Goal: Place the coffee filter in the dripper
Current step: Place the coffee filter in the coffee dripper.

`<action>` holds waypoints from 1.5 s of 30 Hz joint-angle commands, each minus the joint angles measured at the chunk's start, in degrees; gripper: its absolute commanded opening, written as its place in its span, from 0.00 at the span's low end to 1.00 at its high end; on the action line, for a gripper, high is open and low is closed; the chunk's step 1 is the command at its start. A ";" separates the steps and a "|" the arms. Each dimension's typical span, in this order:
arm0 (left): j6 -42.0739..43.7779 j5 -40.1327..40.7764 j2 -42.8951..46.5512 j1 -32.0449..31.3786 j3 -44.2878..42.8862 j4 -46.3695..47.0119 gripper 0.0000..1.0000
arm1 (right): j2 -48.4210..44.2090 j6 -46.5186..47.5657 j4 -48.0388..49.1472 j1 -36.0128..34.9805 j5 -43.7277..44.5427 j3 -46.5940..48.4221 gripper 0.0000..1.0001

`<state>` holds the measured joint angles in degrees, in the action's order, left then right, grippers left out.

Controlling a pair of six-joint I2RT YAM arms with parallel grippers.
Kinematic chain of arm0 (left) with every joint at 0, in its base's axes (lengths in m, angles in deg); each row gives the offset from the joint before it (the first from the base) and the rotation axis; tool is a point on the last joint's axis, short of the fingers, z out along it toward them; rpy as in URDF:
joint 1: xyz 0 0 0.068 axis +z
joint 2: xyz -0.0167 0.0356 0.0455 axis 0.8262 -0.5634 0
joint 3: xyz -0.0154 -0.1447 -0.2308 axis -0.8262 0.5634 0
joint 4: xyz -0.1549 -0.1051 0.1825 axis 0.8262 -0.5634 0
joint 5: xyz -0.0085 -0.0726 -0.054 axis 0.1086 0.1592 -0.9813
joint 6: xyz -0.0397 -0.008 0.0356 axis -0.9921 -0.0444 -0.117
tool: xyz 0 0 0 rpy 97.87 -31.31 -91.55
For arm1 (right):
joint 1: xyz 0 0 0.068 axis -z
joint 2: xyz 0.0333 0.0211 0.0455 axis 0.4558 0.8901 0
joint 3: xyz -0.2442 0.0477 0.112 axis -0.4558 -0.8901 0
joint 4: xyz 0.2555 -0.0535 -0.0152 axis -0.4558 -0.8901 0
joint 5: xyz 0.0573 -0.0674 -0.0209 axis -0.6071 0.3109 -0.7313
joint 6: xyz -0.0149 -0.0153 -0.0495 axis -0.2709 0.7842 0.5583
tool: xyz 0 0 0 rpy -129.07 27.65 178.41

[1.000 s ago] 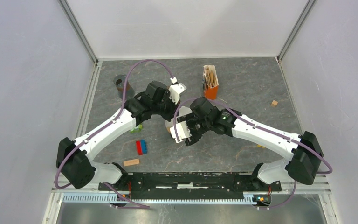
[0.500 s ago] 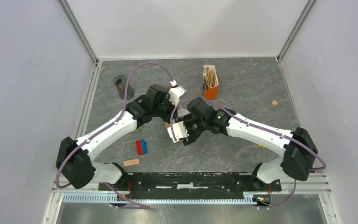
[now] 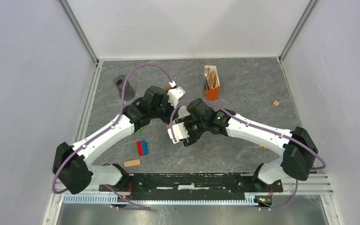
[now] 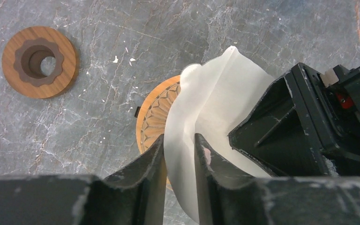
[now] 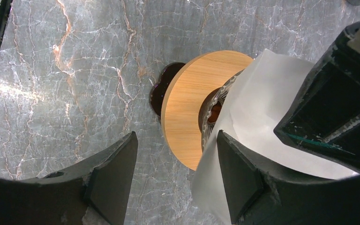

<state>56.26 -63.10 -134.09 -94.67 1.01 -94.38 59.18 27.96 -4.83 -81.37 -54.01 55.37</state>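
Note:
The white paper coffee filter (image 4: 215, 103) stands over the wooden dripper (image 4: 153, 117), whose ribbed cone shows beneath it. My left gripper (image 4: 179, 154) has its jaws slightly parted, with a fold of the filter between the fingers. My right gripper (image 5: 176, 164) is open wide above the dripper's wooden disc (image 5: 192, 108). The filter (image 5: 258, 108) lies against its right finger (image 5: 243, 178). In the top view both grippers meet mid-table and hide the filter.
A second wooden ring with a dark centre (image 4: 40, 61) lies behind the dripper. An orange box of filters (image 3: 211, 83) stands behind. Red and blue bricks (image 3: 142, 147), a wooden block (image 3: 132, 163) and a small cube (image 3: 275, 104) are scattered about.
Both arms have shifted a little to the left. The left jaws have parted from a tight grip on the filter. The right jaws stay wide.

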 commanded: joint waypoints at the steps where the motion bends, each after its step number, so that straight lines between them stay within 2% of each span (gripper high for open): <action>1: 3.15 1.35 2.33 0.29 -0.07 2.98 0.38 | -0.91 -0.17 0.94 -0.25 -0.40 0.90 0.69; 18: 2.68 5.72 0.20 0.70 -1.91 0.11 0.70 | -0.78 -0.14 0.34 -0.28 -0.41 1.58 0.69; 45: 2.30 2.22 -6.94 2.92 -2.94 -1.02 0.72 | 4.92 0.37 -1.21 -0.33 0.39 3.83 0.69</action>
<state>58.07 -59.30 -140.65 -91.93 -0.20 -95.59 63.24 27.81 -5.55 -81.40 -53.81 56.84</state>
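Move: I already have the coffee filter between my hands, my right fingers wide apart and my left ones partly open. The dripper's middle is roughly 2 cm back, 2 cm right and 9 cm below my left hand; it sits about 4 cm ahead, 3 cm left and 6 cm below my right. The brown ring is some 11 cm ahead of my left hand and 2 cm left, 14 cm down; the orange box is about 15 cm ahead and 16 cm right of that hand, 11 cm lower. I spread my left fingers wide at the filter's mouth, one finger staying against the paper, while that hand eases about 2 cm forward and 2 cm left; after a tiny rise it sinks, some 3.5 cm in all, over the dripper. My right hand holds still, open, one finger against the filter, then lowers about 2 cm near the end. ##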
